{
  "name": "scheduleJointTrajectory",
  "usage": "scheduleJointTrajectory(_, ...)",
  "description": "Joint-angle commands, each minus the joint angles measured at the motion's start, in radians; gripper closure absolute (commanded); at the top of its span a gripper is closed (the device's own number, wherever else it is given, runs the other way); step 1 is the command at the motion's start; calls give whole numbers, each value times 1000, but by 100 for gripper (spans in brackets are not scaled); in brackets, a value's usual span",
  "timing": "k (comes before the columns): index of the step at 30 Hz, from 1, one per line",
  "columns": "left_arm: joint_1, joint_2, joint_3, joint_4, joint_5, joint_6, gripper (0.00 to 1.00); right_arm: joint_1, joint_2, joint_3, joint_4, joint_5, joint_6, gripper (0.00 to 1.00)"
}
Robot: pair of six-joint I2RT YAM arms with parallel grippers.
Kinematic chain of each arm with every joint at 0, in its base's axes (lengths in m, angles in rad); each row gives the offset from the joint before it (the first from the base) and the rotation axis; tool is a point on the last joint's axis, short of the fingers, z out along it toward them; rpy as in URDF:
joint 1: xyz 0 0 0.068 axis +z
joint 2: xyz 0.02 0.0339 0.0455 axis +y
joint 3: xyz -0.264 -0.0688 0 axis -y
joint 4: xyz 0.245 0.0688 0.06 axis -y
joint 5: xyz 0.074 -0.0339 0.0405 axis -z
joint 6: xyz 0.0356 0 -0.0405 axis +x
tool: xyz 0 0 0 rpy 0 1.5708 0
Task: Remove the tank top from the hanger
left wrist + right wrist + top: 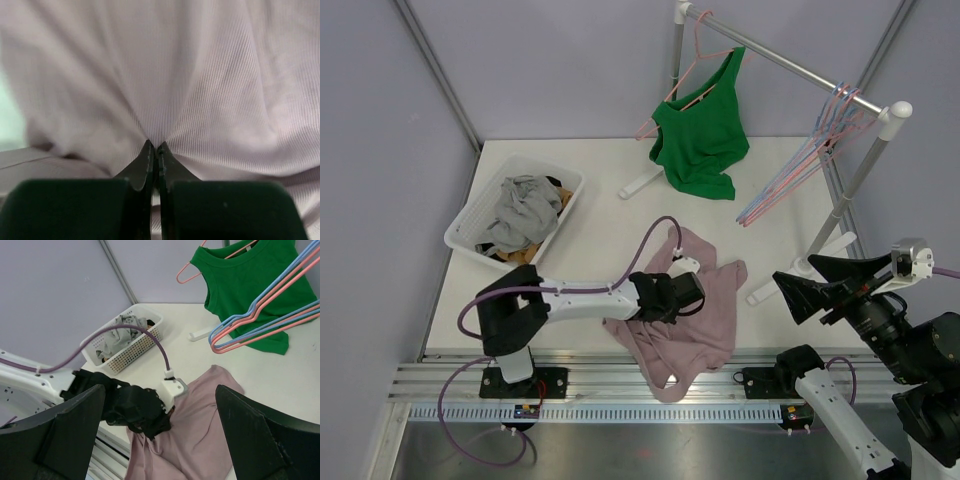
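Note:
A green tank top (700,150) (250,285) hangs on a pink hanger (688,92) (185,274) at the left end of the rack's bar (790,65). Both grippers are well away from it. On the table near the front edge lies a crumpled mauve garment (710,310) (200,75) (200,440). My left gripper (695,295) (156,146) (162,427) is shut on a pinched fold of this mauve cloth, low over the table. My right gripper (800,280) (160,390) hovers high at the right, open and holding nothing, looking down at the left arm.
A white basket (470,225) (150,320) with grey and tan clothes stands at the back left. Several empty pink and blue hangers (810,160) (260,315) hang at the rack's right end. The rack's white feet (640,185) rest on the table. A metal rail (620,375) runs along the front.

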State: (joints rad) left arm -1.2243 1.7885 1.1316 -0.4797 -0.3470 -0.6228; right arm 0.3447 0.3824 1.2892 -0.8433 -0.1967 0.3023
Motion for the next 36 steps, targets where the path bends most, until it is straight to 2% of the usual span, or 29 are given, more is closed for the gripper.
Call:
scheduleJointTrajectory(1, 22, -171, 17, -105, -191, -38, 100, -4, -7, 21, 24, -10, -12, 1)
scheduleJointTrajectory(8, 144, -467, 111, -275, -280, 11, 100, -4, -13, 15, 27, -7, -15, 1)
scheduleJointTrajectory(10, 193, -509, 152, -329, -294, 31, 100, -4, -10, 15, 30, -7, -15, 1)
scheduleJointTrajectory(14, 275, -572, 316, -425, -316, 115, 100, -3, -7, 13, 39, -10, -17, 0)
scheduleJointTrajectory(16, 328, -586, 475, -471, -325, 170, 100, -4, -5, 7, 47, -13, -14, 0)
scheduleJointTrajectory(17, 350, -587, 476, -477, -322, 191, 100, -3, -4, 5, 49, -15, -14, 1)
scheduleJointTrajectory(21, 521, -565, 718, -514, -296, 300, 100, -3, -2, -11, 72, -29, -8, 1)
scheduleJointTrajectory(24, 624, -525, 835, -539, -287, 348, 100, -3, 3, -19, 84, -32, -3, 1)
scheduleJointTrajectory(25, 707, -506, 899, -542, -277, 360, 100, -4, 6, -21, 85, -38, -3, 1)
scheduleJointTrajectory(31, 1038, -385, 982, -528, -115, 373, 100, -4, 18, -41, 115, -61, 12, 0)
scheduleJointTrajectory(36, 1195, -244, 1017, -533, -28, 285, 100, -4, 42, -51, 136, -82, 21, 0)
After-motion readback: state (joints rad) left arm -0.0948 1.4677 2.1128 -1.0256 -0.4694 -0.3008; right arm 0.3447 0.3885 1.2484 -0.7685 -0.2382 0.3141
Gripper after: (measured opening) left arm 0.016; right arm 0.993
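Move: Ahead and to the left of the left hand is the laundry basket, its middle about 32 cm farther out, 43 cm left and nearly level with it. The hand is low over the table with the pink tank top already pinched. The grey tank top lies in the basket's middle; the green tank top hangs some 44 cm ahead, 7 cm right and 18 cm above the hand. From the right hand, the basket is roughly 38 cm ahead, 60 cm left and 37 cm below. Hoisting the pink tank top off the table in its shut fingers, the left hand climbs some 45 cm, at first also drifting left and forward, then swings mainly left towards the basket, about 38 cm left and 20 cm forward in all, sinking a few centimetres at the end. Meanwhile the wrist turns about 55 degrees counter-clockwise and tips its fingers up by some 40. ##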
